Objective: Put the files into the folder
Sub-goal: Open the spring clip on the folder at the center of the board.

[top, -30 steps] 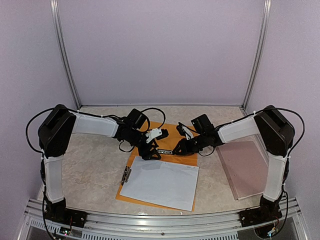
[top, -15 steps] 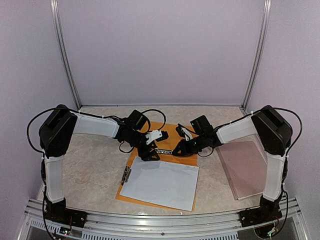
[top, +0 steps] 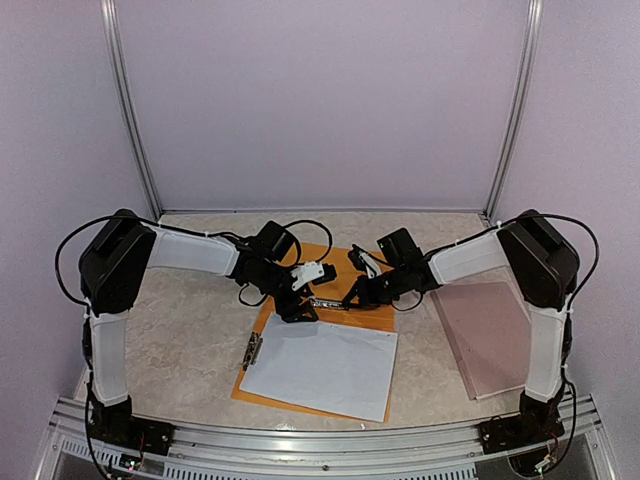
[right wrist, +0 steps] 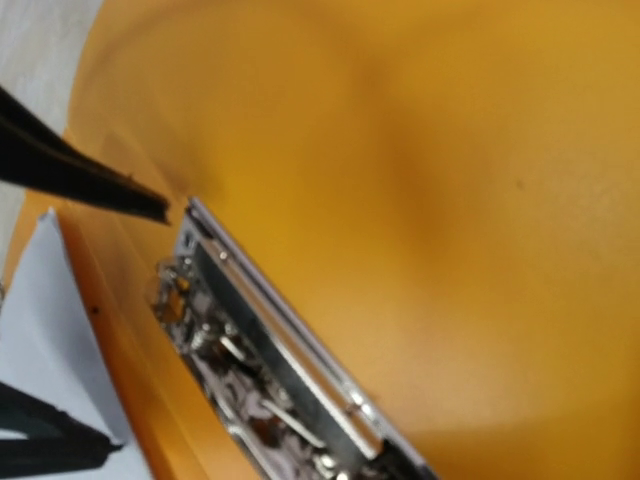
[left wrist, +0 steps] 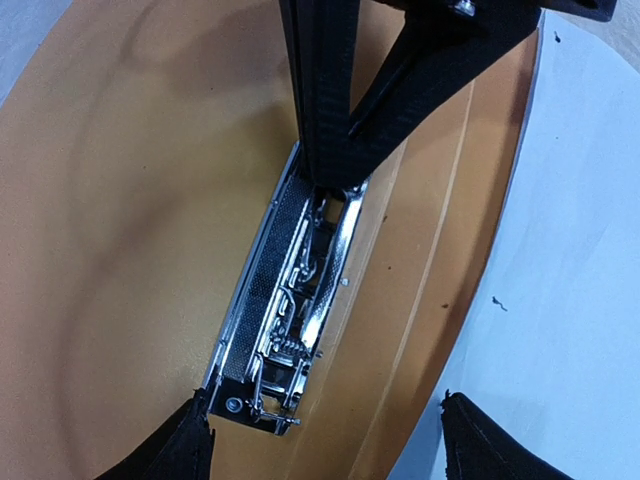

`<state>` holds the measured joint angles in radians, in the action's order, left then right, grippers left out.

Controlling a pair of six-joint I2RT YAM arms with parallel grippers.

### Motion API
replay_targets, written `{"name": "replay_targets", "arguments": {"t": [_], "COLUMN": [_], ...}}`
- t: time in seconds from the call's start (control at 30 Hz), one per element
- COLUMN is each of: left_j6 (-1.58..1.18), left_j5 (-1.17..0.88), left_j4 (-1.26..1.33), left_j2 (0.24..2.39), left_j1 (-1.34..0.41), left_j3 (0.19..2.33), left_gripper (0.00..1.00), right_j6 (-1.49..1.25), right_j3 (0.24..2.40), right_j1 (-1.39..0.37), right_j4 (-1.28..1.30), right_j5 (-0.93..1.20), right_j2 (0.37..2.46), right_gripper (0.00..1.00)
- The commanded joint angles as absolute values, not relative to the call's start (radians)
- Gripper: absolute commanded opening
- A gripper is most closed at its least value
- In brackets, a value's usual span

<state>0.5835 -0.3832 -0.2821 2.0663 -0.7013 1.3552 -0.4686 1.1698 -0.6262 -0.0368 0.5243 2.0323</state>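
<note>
The orange folder point(top: 338, 260) lies open in the middle of the table, with the white files point(top: 320, 365) on its near half. Its metal clip point(left wrist: 290, 310) sits along the fold. My left gripper point(left wrist: 330, 445) hovers just over the clip's near end, open, one fingertip on each side and nothing between them. My right gripper point(left wrist: 335, 175) comes in from the opposite side with its fingers point(left wrist: 322, 90) pressed together, their tip on the clip's far end. The right wrist view shows the clip point(right wrist: 270, 370) blurred and close, not its own fingers. A corner of the files point(right wrist: 50, 330) shows there.
A pinkish-brown flat board point(top: 490, 335) lies at the right, under my right forearm. A small dark clamp point(top: 252, 348) sits at the left edge of the sheets. Both arms meet over the folder's fold, and a lilac wall closes the back.
My right gripper has closed and slid a little to the left onto the clip. The left gripper has stayed open in the same place.
</note>
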Motion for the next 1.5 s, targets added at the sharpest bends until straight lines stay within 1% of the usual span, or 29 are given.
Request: {"name": "replay_targets", "arguments": {"t": [0.0,0.33,0.47,0.63,0.87,0.93,1.03,1.13,1.23,1.37,1.47], "left_j6": [0.605,0.624,0.623,0.635,0.657,0.664,0.667,0.67,0.674,0.679,0.671], "left_j5": [-0.371,-0.337,-0.337,-0.369,-0.4,-0.407,-0.426,-0.429,-0.422,-0.404,-0.394], "left_j4": [-0.314,-0.325,-0.29,-0.259,-0.254,-0.253,-0.26,-0.264,-0.267,-0.269,-0.266], "left_j2": [2.094,2.064,2.047,2.028,2.034,2.039,2.051,2.07,2.077,2.076,2.078], "left_j1": [-0.703,-0.703,-0.704,-0.705,-0.724,-0.731,-0.736,-0.739,-0.738,-0.736,-0.731], "left_j3": [1.364,1.346,1.33,1.323,1.33,1.332,1.346,1.353,1.347,1.324,1.308], "left_gripper": [0.75,0.74,0.7,0.68,0.57,0.51,0.46,0.36,0.3,0.26,0.26], "right_j6": [-0.459,-0.357,-0.325,-0.34,-0.336,-0.337,-0.341,-0.342,-0.352,-0.378,-0.371], "right_j3": [1.184,1.221,1.24,1.224,1.226,1.23,1.232,1.228,1.22,1.207,1.208], "right_j1": [-0.634,-0.634,-0.632,-0.625,-0.621,-0.622,-0.621,-0.62,-0.618,-0.613,-0.609], "right_j4": [-0.024,0.072,0.112,0.078,0.083,0.083,0.081,0.082,0.075,0.05,0.058], "right_j5": [0.531,0.596,0.632,0.697,0.693,0.696,0.697,0.691,0.683,0.671,0.654], "right_j2": [2.053,2.058,2.061,2.063,2.064,2.07,2.075,2.075,2.075,2.082,2.1], "right_gripper": [0.0,0.0,0.0,0.0,0.0,0.0,0.0,0.0,0.0,0.0,0.0]}}
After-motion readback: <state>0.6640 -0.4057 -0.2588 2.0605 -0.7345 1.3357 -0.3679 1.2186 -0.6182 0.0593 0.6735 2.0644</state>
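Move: The spring clip's middle lies about 5 cm to the right of the left hand, 1 cm ahead and 1 cm below. The clip's left end is nearly between that hand's open fingers. The paper stack's middle is some 13 cm back and 4 cm right of the left hand, and the side clip 10 cm back and 11 cm left. The right hand is already shut at the clip's right end, with the clip's middle about 4 cm to its left and level fore and aft. Keep the right fingers shut on the clip's right end and draw it back about 2 cm, turning the hand some 10 degrees counter-clockwise. Let the left gripper sink a little beside the clip's left end and rise again, then bring it back and right about 2 cm along with the clip, closing from wide to about a quarter open over the clip's paper-side half. ##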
